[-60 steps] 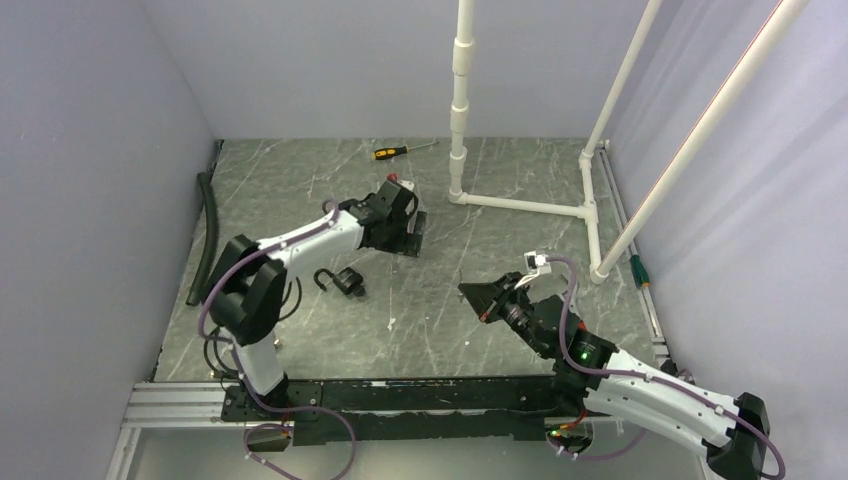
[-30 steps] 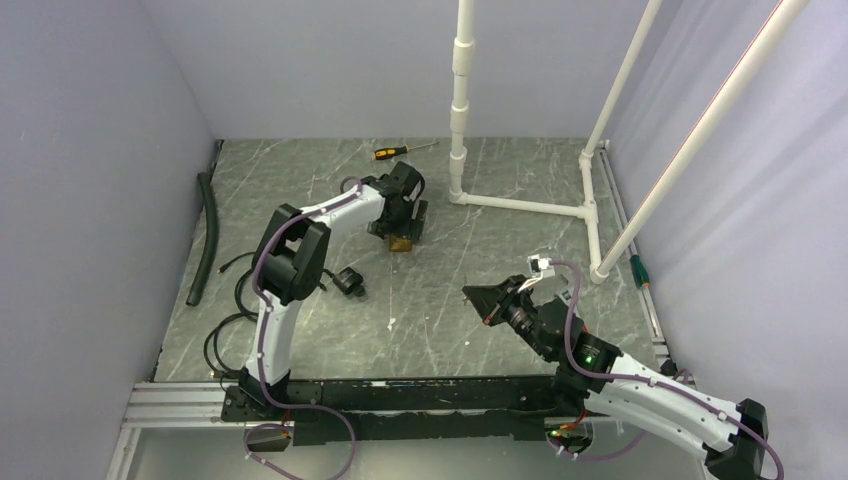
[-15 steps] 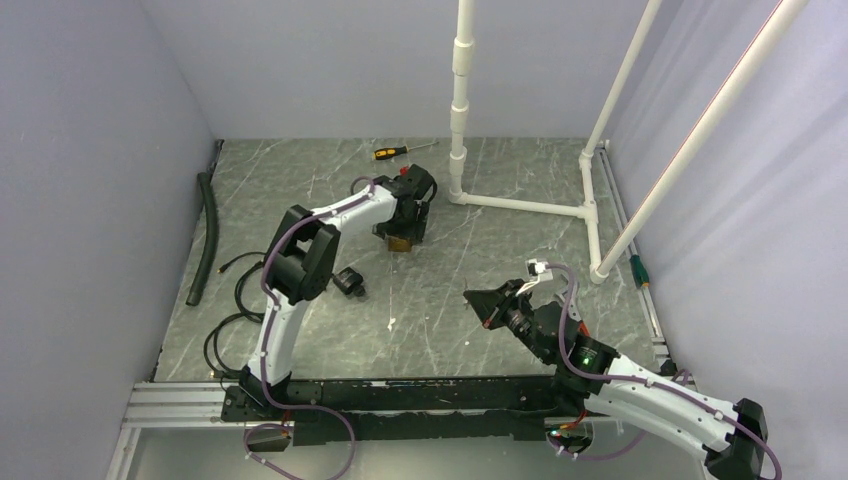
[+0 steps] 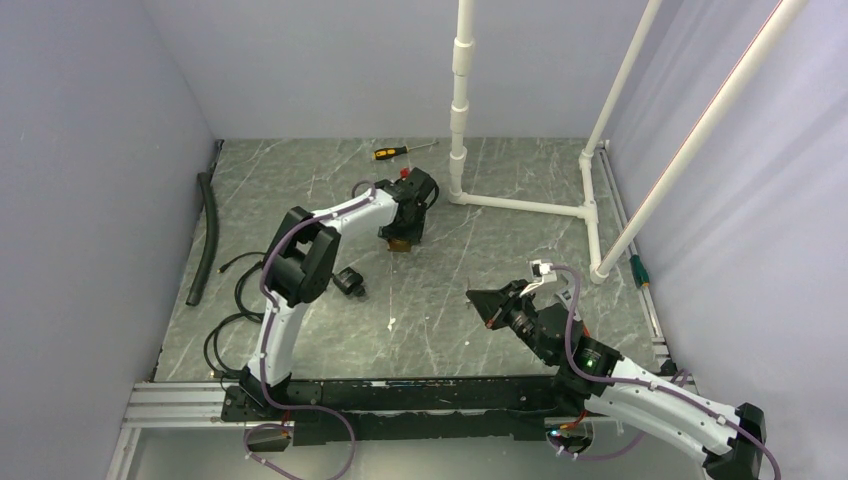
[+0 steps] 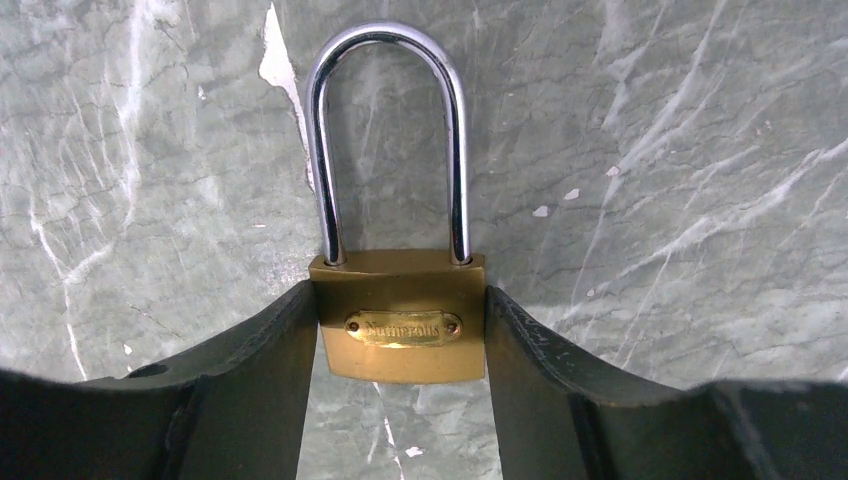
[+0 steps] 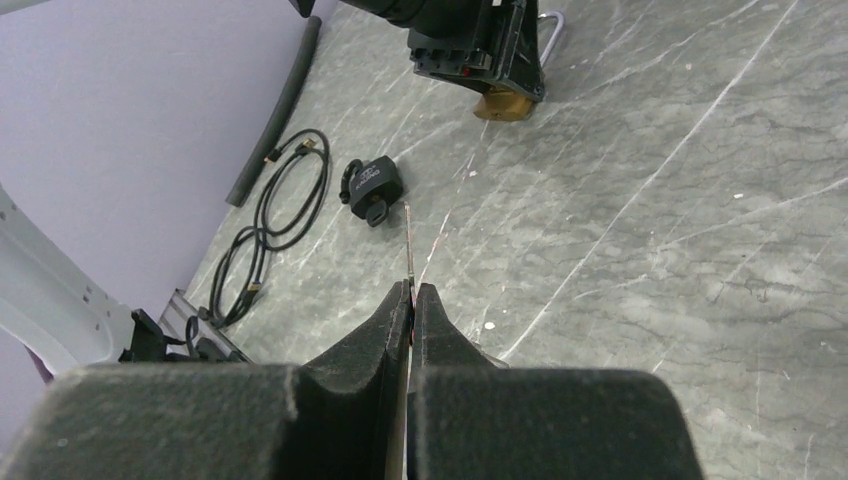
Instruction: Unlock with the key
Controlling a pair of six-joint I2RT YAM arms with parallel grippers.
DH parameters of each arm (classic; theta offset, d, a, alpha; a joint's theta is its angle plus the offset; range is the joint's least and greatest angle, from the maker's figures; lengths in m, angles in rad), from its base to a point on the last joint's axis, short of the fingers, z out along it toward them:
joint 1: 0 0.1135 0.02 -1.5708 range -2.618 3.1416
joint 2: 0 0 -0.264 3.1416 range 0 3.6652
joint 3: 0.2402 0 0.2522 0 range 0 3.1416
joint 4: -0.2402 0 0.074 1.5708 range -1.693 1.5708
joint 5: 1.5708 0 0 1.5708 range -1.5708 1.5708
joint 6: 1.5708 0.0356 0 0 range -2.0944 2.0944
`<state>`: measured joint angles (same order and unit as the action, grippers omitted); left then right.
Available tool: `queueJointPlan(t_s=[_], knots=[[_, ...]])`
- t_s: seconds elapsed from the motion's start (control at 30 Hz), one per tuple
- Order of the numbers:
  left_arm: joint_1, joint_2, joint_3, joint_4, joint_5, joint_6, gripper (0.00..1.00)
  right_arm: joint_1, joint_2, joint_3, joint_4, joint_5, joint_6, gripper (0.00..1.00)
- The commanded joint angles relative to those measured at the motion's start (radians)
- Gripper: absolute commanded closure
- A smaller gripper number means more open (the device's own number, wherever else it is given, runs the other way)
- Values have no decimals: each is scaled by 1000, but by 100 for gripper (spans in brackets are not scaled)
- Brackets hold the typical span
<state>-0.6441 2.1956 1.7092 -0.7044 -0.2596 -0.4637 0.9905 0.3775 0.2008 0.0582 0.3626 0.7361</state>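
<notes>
A brass padlock with a closed steel shackle lies flat on the marbled floor at the back middle. My left gripper straddles its body, and both black fingers touch its sides. In the right wrist view the padlock sticks out beneath the left gripper. My right gripper hovers at centre right. It is shut on the key, whose thin blade is seen edge-on and points toward the padlock.
A small black lock lies on the floor left of centre. A screwdriver rests near the back wall. A white pipe frame stands at the back right. A black hose and a coiled cable lie along the left side.
The left arm came down from above the brass padlock, and its jaws narrowed onto the padlock's body. The right arm has barely shifted and keeps hold of the key.
</notes>
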Motion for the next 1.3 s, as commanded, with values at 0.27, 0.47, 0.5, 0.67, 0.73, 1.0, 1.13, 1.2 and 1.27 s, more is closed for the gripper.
queueJointPlan(t_s=[0.27,0.47,0.5,0.67,0.73,1.0,1.13,1.2,1.27], knots=[[8,-129,-148,23,191,6,100,-2,-10,19,-23,23,-2,100],[7,-275,-225,51,250,-12,100,-1,3,33,5,-17,-36,100],[6,-303,-242,59,264,-24,100,-1,8,37,12,-29,-42,100],[6,-431,-293,94,312,-82,100,-1,49,46,49,-68,-49,100],[6,-464,-296,92,327,-93,100,-1,67,48,68,-85,-44,100],[6,-586,-340,111,254,-153,100,-1,151,83,65,-108,-22,100],[4,-693,-352,155,30,-134,100,0,182,93,92,-121,-10,100],[8,-730,-355,166,-14,-180,100,0,225,116,104,-125,-13,100],[22,-735,-331,140,11,-232,100,0,279,145,128,-134,-24,100]])
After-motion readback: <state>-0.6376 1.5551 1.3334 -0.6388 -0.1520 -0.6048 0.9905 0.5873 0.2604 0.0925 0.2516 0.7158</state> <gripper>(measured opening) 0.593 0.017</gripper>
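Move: The left hand already has the brass padlock's body between its fingers, flat on the table with the shackle pointing forward. The key, gripped in the right hand, is some 20 cm back from the left hand, 14 cm to its right and 15 cm higher. The black padlock lies about 10 cm back and 11 cm left of the left hand, at table level. From the right hand the brass padlock is about 22 cm ahead, 13 cm left and 15 cm below. Still pinching the brass padlock by both sides of its body, the left hand first draws it back about 7 cm close over the table, then lifts it steeply to roughly 15 cm up, drifting slightly left at the end and bringing it nearer the key. On the way its fingertips swing some 20 degrees towards the right hand. The right hand keeps the key, easing a little left and down with a slight counter-clockwise turn. ##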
